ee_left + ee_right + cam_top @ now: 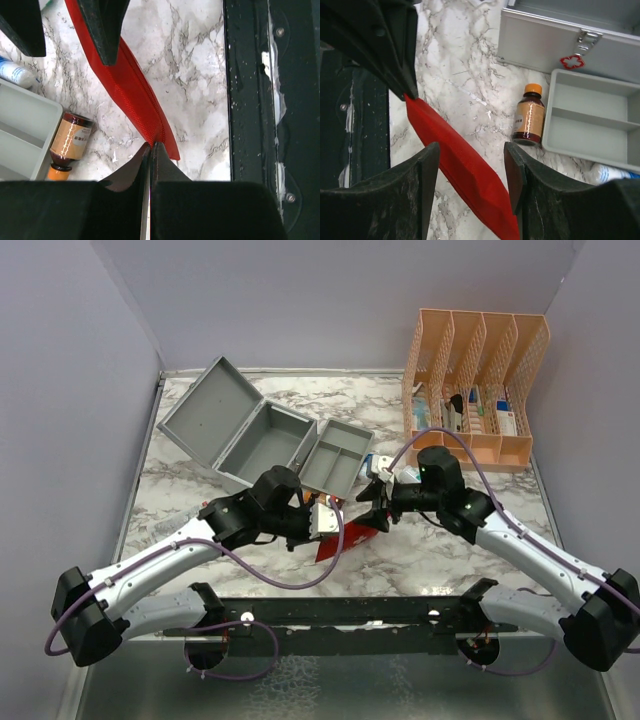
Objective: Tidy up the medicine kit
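Note:
The medicine kit (pixel 240 430) lies open at the back left, its grey metal lid (pixel 197 402) tilted back. Its grey divided tray (pixel 335 455) sits on the marble beside it. A flat red pouch (pixel 340 538) is held up off the table in front of the tray. My left gripper (pixel 151 145) is shut on one corner of the red pouch (pixel 135 95). The right gripper (pixel 471 167) is open and straddles the other end of the pouch (pixel 465 170), which runs slantwise between its fingers. A brown medicine bottle (pixel 529 117) with an orange cap lies against the tray (pixel 590 125).
A peach slotted organizer (pixel 475 390) with several small packs stands at the back right. A white and blue tube (pixel 15 72) lies near the tray's corner. The black mounting rail (pixel 250 100) runs along the near table edge. Purple walls close the sides and back.

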{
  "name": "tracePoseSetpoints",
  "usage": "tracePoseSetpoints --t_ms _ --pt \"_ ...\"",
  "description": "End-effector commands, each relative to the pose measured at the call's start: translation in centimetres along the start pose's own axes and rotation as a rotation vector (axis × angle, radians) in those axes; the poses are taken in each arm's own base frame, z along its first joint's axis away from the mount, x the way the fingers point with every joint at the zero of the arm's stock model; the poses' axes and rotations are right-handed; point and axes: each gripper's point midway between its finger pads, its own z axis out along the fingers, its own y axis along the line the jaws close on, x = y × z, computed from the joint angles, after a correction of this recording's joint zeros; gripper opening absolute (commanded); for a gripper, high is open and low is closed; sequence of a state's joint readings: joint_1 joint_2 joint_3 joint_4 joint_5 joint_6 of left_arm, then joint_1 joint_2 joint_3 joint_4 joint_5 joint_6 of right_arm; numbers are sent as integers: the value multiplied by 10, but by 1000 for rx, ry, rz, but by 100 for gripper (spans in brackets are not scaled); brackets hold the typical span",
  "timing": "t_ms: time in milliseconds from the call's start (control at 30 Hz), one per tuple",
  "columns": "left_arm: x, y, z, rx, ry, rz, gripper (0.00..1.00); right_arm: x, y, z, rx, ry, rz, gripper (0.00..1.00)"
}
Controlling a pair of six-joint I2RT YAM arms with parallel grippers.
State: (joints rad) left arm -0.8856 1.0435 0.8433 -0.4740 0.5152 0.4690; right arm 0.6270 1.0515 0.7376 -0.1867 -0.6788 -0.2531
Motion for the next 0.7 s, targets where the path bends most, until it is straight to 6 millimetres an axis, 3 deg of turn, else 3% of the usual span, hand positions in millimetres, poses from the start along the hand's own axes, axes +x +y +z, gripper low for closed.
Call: tracePoseSetpoints --t_ms 0,467,600,667 --pt "-7 7 -6 1 23 135 0 -8 15 -2 -137 5 -145 54" --pt "-14 15 -5 -12 26 169 0 28 29 11 -247 71 -60 44" --pt "-13 16 -5 -18 26 169 0 45 28 19 -271 115 -21 34" --pt "-14 16 -5 -29 18 155 0 49 27 22 -279 136 -1 21"
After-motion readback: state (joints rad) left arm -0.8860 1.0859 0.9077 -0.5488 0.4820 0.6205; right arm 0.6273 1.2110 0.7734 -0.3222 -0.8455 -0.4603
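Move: The left hand already pinches the near left end of the red first aid pouch, whose middle hangs about 7 cm to its right, 3 cm ahead and 4 cm below. From the half-open right hand, that middle lies some 4 cm left, 3 cm back and 5 cm down. The brown bottle is about 5 cm ahead and 10 cm left of the right hand, 13 cm below; at that same table height, the grey tray is roughly 17 cm ahead and 7 cm left. The right hand, fingers astride the pouch and pointing left, first draws back about 2 cm, turning some 13 degrees counter-clockwise, then sinks about 4 cm onto the fabric while its fingers close from about half to a third open and take the pouch between their tips. The left hand keeps its pinch on the pouch's end, easing only about 1 cm forward with a slight turn of the wrist, so that the right hand can take hold a hand's width farther to the right. ##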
